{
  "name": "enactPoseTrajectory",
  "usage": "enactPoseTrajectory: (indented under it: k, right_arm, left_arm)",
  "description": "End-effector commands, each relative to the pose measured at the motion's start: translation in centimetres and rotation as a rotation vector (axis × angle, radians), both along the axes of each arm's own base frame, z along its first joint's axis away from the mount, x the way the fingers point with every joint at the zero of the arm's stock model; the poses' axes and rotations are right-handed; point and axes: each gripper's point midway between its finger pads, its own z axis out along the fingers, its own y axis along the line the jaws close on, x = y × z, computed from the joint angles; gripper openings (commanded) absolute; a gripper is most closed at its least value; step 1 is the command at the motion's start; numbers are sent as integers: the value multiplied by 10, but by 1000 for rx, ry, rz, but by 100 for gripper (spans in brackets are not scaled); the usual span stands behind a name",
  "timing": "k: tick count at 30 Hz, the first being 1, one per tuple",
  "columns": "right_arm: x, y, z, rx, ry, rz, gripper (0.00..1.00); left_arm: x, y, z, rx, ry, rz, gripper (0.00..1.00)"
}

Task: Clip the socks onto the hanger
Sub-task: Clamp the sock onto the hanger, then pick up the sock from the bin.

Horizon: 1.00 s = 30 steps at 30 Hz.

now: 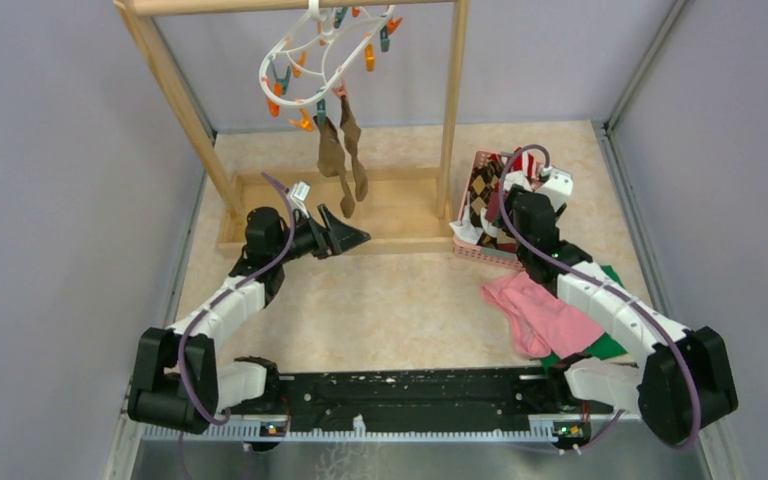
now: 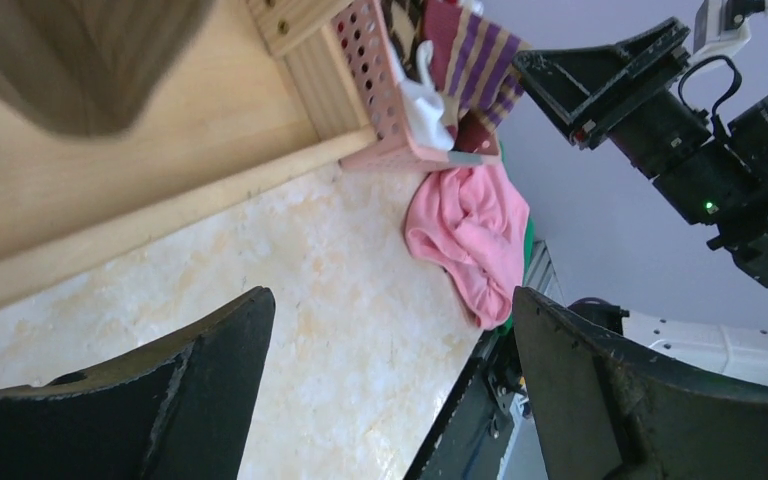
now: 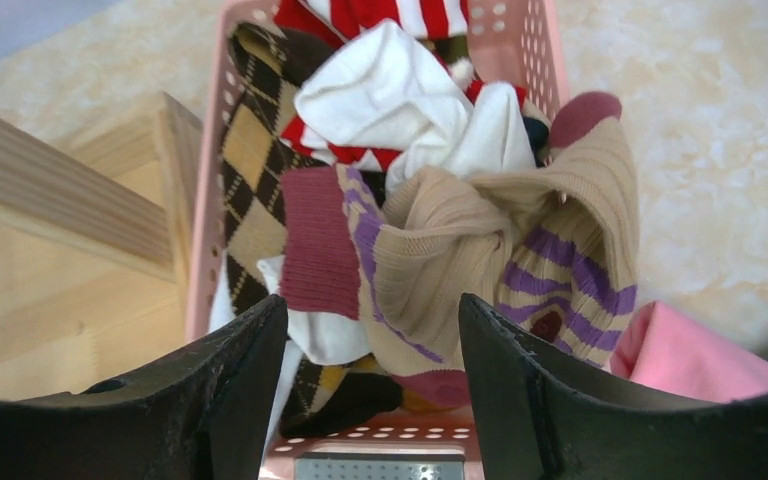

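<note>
The white hanger (image 1: 320, 55) with orange and teal clips hangs from the wooden rack's top bar. Two olive-brown socks (image 1: 338, 155) dangle from its clips. More socks fill a pink basket (image 3: 205, 230): a tan one with purple stripes (image 3: 440, 250), a brown argyle one (image 3: 250, 150) and a white one (image 3: 390, 95). My right gripper (image 3: 372, 305) is lowered over the basket (image 1: 480, 250), jaws apart on either side of the tan striped sock. My left gripper (image 1: 355, 232) hovers open and empty by the rack's base, below the hanging socks; its fingers (image 2: 210, 370) frame bare tabletop.
The wooden rack (image 1: 175, 95) stands at the back, its base board (image 1: 390, 215) beside the basket. A pink cloth (image 1: 540, 315) and a green cloth (image 1: 605, 345) lie on the table under my right arm. Grey walls close in on both sides.
</note>
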Motion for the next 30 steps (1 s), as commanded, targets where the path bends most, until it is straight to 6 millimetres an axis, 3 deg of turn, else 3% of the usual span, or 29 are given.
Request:
enactPoseTrajectory:
  k: [1, 8, 18, 20, 25, 30]
  right_arm:
    - [8, -10, -19, -26, 41, -71, 63]
    - [22, -14, -23, -17, -9, -77, 56]
    - [20, -23, 3, -22, -115, -72, 13]
    - [16, -21, 15, -11, -157, -43, 9]
    - [-4, -11, 69, -4, -346, 96, 3]
    - [-21, 11, 113, -6, -476, 265, 0]
  left_arm:
    - [-11, -1, -22, 19, 47, -49, 92]
    - [-10, -2, -23, 26, 52, -54, 91]
    - [-22, -9, -6, -29, -57, -152, 76]
    - [-25, -10, 0, -42, -100, -162, 74]
    - [-42, -10, 29, -97, -295, -182, 72]
    - [-63, -14, 60, -129, -509, -206, 75]
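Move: The beige sock with purple stripes lies atop the heap in the basket, its middle about 3 cm ahead of the right hand, 2 cm to its right and 5 cm below. From the same hand, the white sock is some 11 cm ahead and 4 cm right, the checkered sock 6 cm ahead and 7 cm left, and the second striped sock 4 cm ahead and 10 cm right. From the left hand the beige sock is roughly 33 cm right and 8 cm ahead. The beige striped sock is pinched by the right hand, which sinks about 4 cm, easing a little forward and right as its half-open fingers shut, then rises some 10 cm and draws back with the grip kept, fingers tipping up about 20 degrees. The empty left hand dips, then draws back about 4.5 cm, its fingers narrowing somewhat. ##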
